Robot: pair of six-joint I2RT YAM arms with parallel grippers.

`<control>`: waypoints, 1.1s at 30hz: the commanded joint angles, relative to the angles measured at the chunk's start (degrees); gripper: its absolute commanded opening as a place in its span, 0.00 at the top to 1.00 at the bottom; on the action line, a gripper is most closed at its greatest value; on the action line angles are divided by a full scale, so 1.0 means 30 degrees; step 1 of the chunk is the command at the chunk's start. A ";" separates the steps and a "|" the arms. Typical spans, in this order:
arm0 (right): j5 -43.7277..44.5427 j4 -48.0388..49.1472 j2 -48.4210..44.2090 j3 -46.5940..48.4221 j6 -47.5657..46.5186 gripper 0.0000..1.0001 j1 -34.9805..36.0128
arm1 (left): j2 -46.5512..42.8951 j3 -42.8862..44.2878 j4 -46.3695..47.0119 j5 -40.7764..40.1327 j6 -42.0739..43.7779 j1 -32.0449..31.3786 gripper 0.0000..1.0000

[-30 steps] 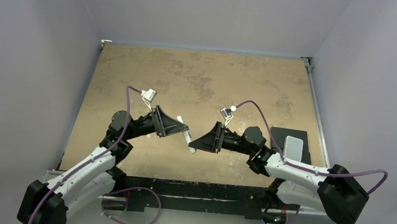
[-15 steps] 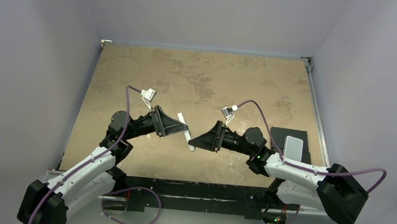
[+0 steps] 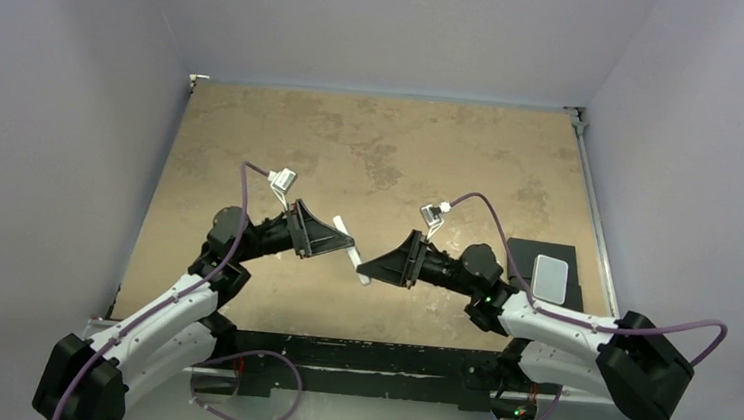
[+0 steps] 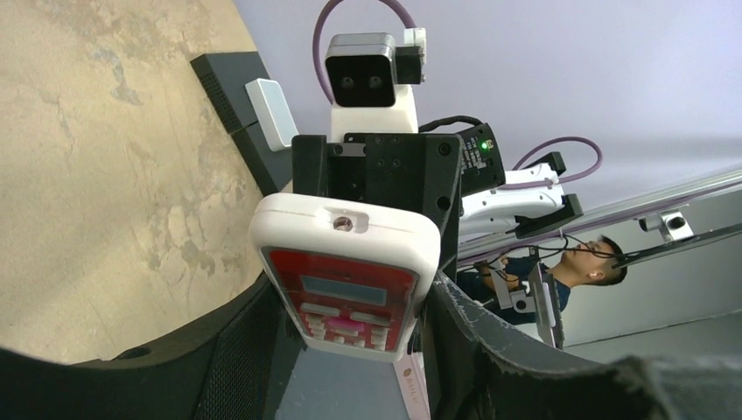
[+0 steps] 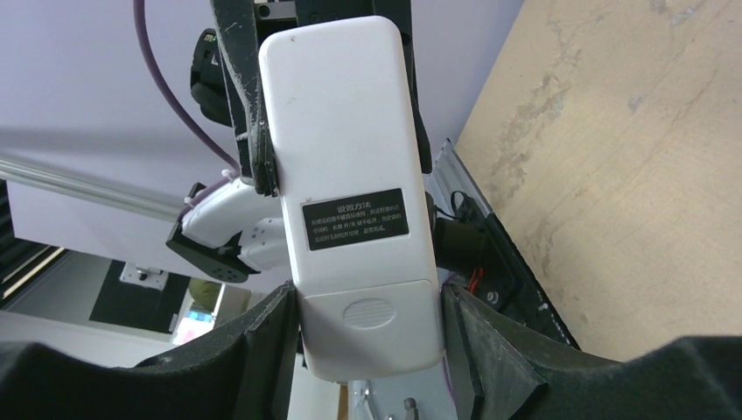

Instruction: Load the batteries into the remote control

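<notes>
The remote control (image 3: 351, 249) hangs above the table's middle, held from both ends. In the left wrist view its red front (image 4: 343, 296) with the pale screen and buttons faces the camera, and my left gripper (image 4: 352, 325) is shut on its sides. The right wrist view shows its plain white back (image 5: 348, 149) with a black label and the closed battery cover (image 5: 371, 313). My right gripper (image 5: 366, 325) is shut on that cover end. In the top view the left gripper (image 3: 343, 240) and right gripper (image 3: 364, 269) meet tip to tip. The batteries are out of view.
A pale grey block (image 3: 549, 277) lies on a black pad (image 3: 533, 252) at the table's right edge, beside the right arm; the block (image 4: 272, 112) also shows in the left wrist view. The tan table (image 3: 373, 150) stretches far behind the grippers.
The left gripper's jaws have closed onto the remote control. The right arm has barely moved while keeping its grip. The remote has barely moved.
</notes>
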 commanded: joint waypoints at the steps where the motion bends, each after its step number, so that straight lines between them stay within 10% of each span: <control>1: 0.0451 -0.1524 -0.1736 -0.0137 -0.1429 0.38 0.0033 | -0.0078 0.0356 -0.0599 -0.0756 0.0624 0.0079 1.00; 10: 0.1949 -0.7514 -0.4424 0.0672 -0.4418 0.08 0.0033 | 0.0388 0.0957 -0.2376 -0.1235 0.1424 0.0078 1.00; 33: 0.7510 -2.0948 -0.8579 0.5610 -1.0320 0.06 -0.0054 | 0.6108 0.6043 -1.3857 -0.6818 0.8213 -0.0879 1.00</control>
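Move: Between my hands, in the air, I still have the remote control: its middle is about 2 cm back and 1 cm below my left hand's grip on its upper part. From my right hand, still on the battery-cover end, that middle is some 3 cm ahead, 1 cm left and 1 cm up. Bare table waits roughly 22 cm below my left hand, about 5 cm farther forward. My right fingers spread and come free of the cover end; that hand draws about 6 cm right, with a little forward, its fingers tipping down and swinging clockwise. My left hand keeps its pinch and lowers the remote towards the bare table, slowly then faster, about 12 cm down and 5 forward, tipping its fingertips down some 30 degrees. ##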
